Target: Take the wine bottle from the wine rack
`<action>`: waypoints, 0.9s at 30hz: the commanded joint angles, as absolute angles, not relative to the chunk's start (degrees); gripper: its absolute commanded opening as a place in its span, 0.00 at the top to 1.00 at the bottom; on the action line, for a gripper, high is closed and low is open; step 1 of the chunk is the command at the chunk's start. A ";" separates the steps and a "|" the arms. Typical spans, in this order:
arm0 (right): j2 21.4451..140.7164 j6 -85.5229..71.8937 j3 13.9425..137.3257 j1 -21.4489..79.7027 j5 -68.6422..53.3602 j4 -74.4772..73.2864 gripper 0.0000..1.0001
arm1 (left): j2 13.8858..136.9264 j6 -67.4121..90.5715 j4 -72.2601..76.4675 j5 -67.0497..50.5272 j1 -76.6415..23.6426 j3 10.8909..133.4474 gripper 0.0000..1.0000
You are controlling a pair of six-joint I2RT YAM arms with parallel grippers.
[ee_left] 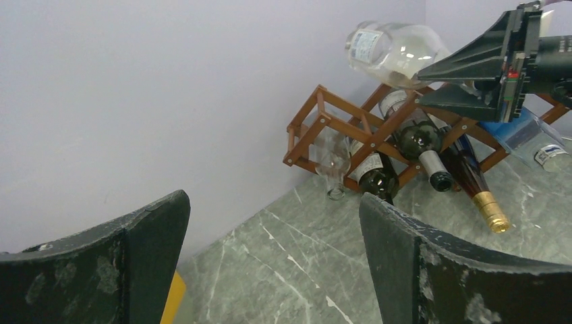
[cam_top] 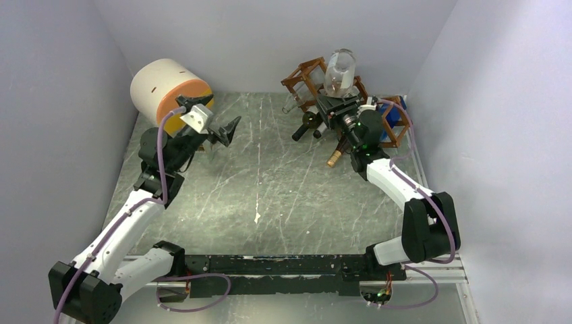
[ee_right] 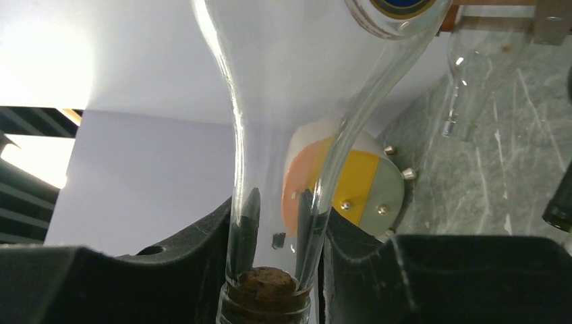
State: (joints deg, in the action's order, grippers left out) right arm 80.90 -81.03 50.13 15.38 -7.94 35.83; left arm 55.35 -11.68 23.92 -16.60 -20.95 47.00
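The wine bottle [cam_top: 339, 73] is clear glass with a cork [ee_right: 266, 280]. It hangs nearly level above the reddish-brown wine rack [cam_top: 307, 77] at the back of the table, its base pointing towards the back wall. My right gripper [cam_top: 339, 101] is shut on its neck [ee_right: 276, 169], one finger on each side just above the cork. In the left wrist view the clear bottle [ee_left: 398, 50] is clear of the rack [ee_left: 337, 118]. My left gripper [cam_top: 219, 131] stands wide open over the table at the left, with nothing between its fingers [ee_left: 405, 256].
A white-and-orange cylinder [cam_top: 165, 88] lies at the back left, right behind my left gripper. The rack still holds two dark bottles [ee_left: 421, 138], a gold-capped bottle [ee_left: 475, 182], a clear bottle [ee_left: 332, 162] and a blue one [ee_left: 529, 135]. Walls close in on three sides.
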 commanded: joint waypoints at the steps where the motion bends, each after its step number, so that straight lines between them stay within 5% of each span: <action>1: 77.17 -75.19 51.50 15.04 -10.19 47.61 1.00 | 55.63 -14.24 23.75 -15.39 -22.92 46.41 0.01; 27: 78.21 -81.86 51.70 15.02 -13.66 52.16 1.00 | 58.00 -16.66 24.23 -18.09 -27.03 45.28 0.01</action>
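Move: The right hand still grips the clear wine bottle by its neck, with its body reaching out ahead over the rack. The rack's left top bay lies about 10 cm ahead of this hand, 3 cm left and 8 cm below; the white-collared dark bottle is some 4 cm back, 1 cm left and 20 cm down, and the blue bottle 5 cm back, 18 cm right and 14 cm down. From the open left hand that bay is roughly 22 cm ahead, 30 cm right and 18 cm below. The right hand, pinching the clear bottle's neck, sinks about 3.5 cm towards the rack with a slight downward tip, then turns back and springs up some 9 cm and a little back, tilting its fingers up by nearly 20 degrees; as it rises they lose the neck and snap shut on nothing. The left hand, still wide open, drifts about 3 cm right and a little down towards the rack. ##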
